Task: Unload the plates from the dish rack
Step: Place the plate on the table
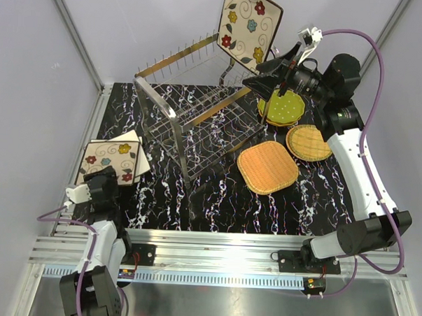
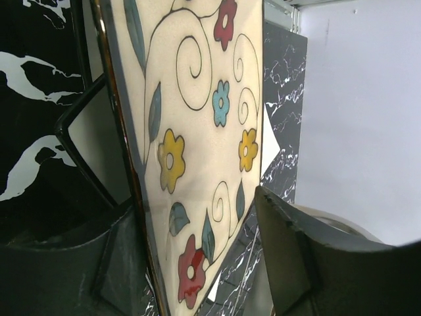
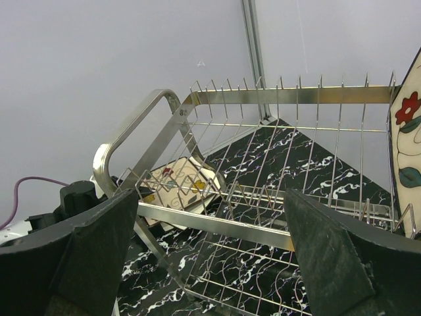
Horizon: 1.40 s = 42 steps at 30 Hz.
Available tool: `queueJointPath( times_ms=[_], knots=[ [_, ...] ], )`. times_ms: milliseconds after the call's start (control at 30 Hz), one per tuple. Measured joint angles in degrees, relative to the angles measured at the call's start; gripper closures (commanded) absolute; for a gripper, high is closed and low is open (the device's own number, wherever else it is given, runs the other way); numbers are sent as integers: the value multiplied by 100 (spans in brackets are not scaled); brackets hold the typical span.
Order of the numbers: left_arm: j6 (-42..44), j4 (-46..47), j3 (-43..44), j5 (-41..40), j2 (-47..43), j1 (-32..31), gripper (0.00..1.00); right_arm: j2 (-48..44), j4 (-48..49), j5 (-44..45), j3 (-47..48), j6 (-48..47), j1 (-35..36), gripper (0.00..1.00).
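The chrome dish rack point(image 1: 191, 122) stands mid-table. One flower-patterned plate point(image 1: 249, 28) is upright in its back right corner and shows at the right edge of the right wrist view point(image 3: 408, 131). My right gripper point(image 1: 267, 73) hovers open just in front of it, over the rack's rail point(image 3: 217, 227), holding nothing. At the left, another flowered plate point(image 1: 111, 159) tops a stack of cream plates. My left gripper point(image 1: 98, 175) sits at its near corner, jaws apart either side of the plate point(image 2: 197, 131), and the right finger point(image 2: 289, 243) is clear of it.
Right of the rack lie a green dotted plate point(image 1: 282, 106) and two woven wicker plates point(image 1: 266, 167) point(image 1: 308, 142). Grey walls close in the table on the left, back and right. An aluminium rail point(image 1: 214, 242) runs along the near edge.
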Motion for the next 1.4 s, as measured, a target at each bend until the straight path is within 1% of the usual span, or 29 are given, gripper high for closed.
queueJointPath(
  times_ms=[233, 400, 533, 700, 800, 1167, 1400],
  knots=[
    [-4, -114, 0, 76, 0, 0, 26, -2, 0, 0, -20, 0, -2, 0],
    [-26, -116, 11, 92, 2, 0, 23, -2, 0, 2, -39, 4, -2, 0],
    [-59, -149, 72, 105, 85, 0, 18, -2, 0, 0, -39, 9, -2, 0],
    [-87, -341, 282, 118, 264, 0, 13, -2, 0, 0, -39, 15, -7, 0],
    [-122, -610, 527, 122, 450, 0, 10, -2, 0, 0, -39, 17, -7, 0],
    [-157, -1333, 1241, 212, 1128, 0, 7, -2, 0, 2, -39, 15, -9, 0],
    [-155, -1672, 1746, 452, 1729, 7, 5, -2, 0, 2, -39, 15, -22, 0]
  ],
)
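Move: The flowered plate lies between the opening fingers of my left hand, its near edge at them. Its middle is about 3 cm ahead, 4 cm to the right and 2 cm below. The white plates under it centre some 5 cm ahead and 9 cm right, about 4 cm below; the dish rack stands roughly 16 cm ahead and 34 cm right. From my right hand the flowered plate is about 6 cm back, 48 cm left and 43 cm below. I keep opening my left fingers, already well apart, until they are almost fully wide, one above the flowered plate's near edge and one below. After settling a touch down and to the right, my left hand eases about 2 cm forward, slightly right, in over the plate, tipping its fingers some 15 degrees further down and rolling a little, left side down. ##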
